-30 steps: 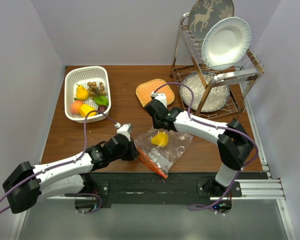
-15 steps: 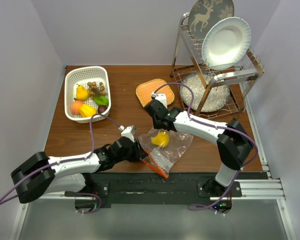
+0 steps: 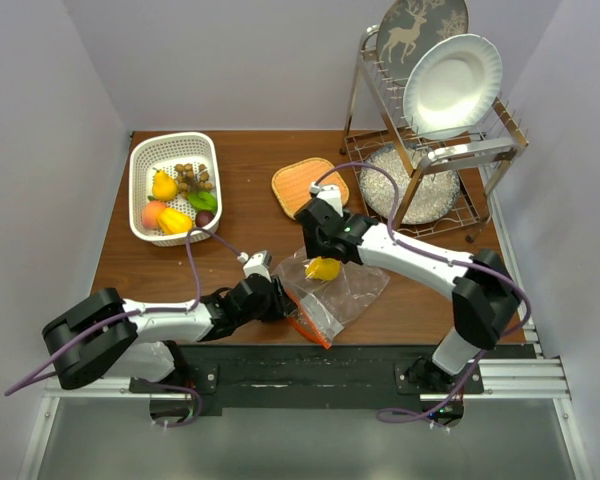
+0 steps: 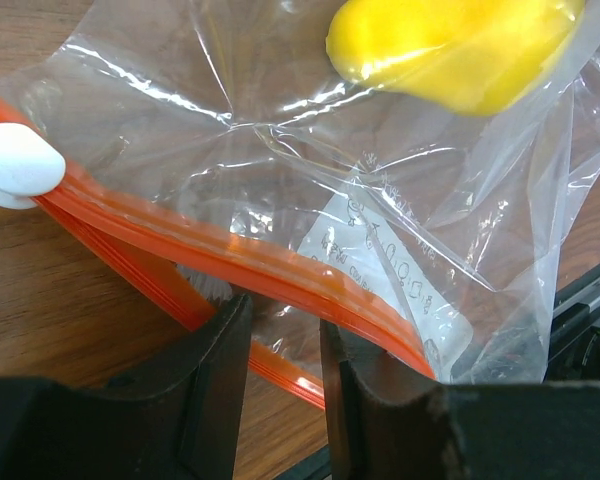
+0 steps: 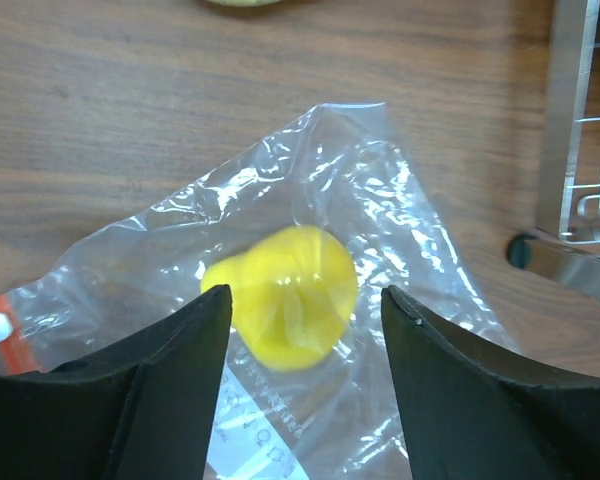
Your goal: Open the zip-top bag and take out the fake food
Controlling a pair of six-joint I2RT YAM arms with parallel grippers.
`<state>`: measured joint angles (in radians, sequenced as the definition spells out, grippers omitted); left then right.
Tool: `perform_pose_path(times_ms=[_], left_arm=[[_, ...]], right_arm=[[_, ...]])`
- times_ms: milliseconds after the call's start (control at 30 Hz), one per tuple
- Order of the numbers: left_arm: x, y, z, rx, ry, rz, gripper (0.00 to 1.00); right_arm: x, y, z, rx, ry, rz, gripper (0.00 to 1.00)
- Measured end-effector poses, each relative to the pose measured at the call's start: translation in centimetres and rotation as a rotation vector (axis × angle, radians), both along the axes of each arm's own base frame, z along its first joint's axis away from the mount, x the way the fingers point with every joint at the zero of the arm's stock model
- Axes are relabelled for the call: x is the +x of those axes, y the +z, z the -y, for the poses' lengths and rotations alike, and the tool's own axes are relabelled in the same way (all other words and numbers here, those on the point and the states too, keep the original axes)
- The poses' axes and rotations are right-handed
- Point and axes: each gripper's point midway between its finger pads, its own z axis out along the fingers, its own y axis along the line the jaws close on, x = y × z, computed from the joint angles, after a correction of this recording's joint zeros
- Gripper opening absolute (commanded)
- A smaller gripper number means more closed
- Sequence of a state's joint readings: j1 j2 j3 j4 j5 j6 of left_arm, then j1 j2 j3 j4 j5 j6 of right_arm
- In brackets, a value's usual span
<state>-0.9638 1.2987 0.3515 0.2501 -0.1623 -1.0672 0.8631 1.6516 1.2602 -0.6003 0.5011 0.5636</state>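
The zip-top bag (image 3: pixel 348 296) lies crumpled on the wood near the front edge, with its orange zipper strip (image 4: pixel 230 255) and white slider (image 4: pixel 15 165) towards my left arm. One yellow piece of fake food (image 3: pixel 323 268) sits inside it. My left gripper (image 3: pixel 283 303) is at the bag's mouth. Its jaws stand apart, with the lower zipper lip between them and the upper lip across the tips. My right gripper (image 3: pixel 322 257) hovers open over the yellow piece (image 5: pixel 290 290), one finger on each side. The other fake food lies in a white basket (image 3: pixel 140 160).
A square orange mat (image 3: pixel 300 185) lies just behind the right gripper. A metal dish rack (image 3: pixel 430 150) with plates stands at the back right, and its foot (image 5: pixel 570 250) is close to the bag. The table's front edge runs just below the bag.
My right gripper has opened from shut and lifted slightly, and the yellow piece has settled in the bag. My left arm has reached further right, its jaws wider at the bag's mouth.
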Motion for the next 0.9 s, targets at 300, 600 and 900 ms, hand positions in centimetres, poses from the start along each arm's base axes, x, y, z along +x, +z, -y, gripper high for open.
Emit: perform_pose_path(times_ms=[300,600,900], left_arm=[[0.1,0.2,0.1,-0.002,-0.002,0.007,0.38],[0.5,1.0,1.1,-0.025,-0.025,0.030,0.53],[1.2,1.6,3.2,-0.023,-0.086,0.070,0.68]], right_arm=[[0.6,-0.2,1.7,0.036,-0.010,-0.007,0.62],[1.5,-4.5,1.5,0.049,-0.019,-0.111,0.34],[-0.6,-6.7,2.0,0.075,-0.036,-0.168,0.28]])
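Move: The yellow fruit in the bag lies about 9 cm ahead of my left hand and 8 cm to its right, nearly level with it. The middle of the orange zip mouth is some 2 cm back from that hand and 4 cm to its right. From my right hand the fruit is about 9 cm below, 3 cm back and 2 cm to the right, while the orange cutting board lies some 14 cm ahead of that hand, 1 cm to its left and 11 cm below. My right hand rises a little, swings forward and to the right over the bag, then sinks and draws back, ending some 6.5 cm lower, tipping down about 10 degrees and half closing its fingers at the film by the fruit's far end. My left hand, still in the mouth, eases about 3 cm right towards the fruit, rising slightly as its fingers spread under the upper zip strip. ##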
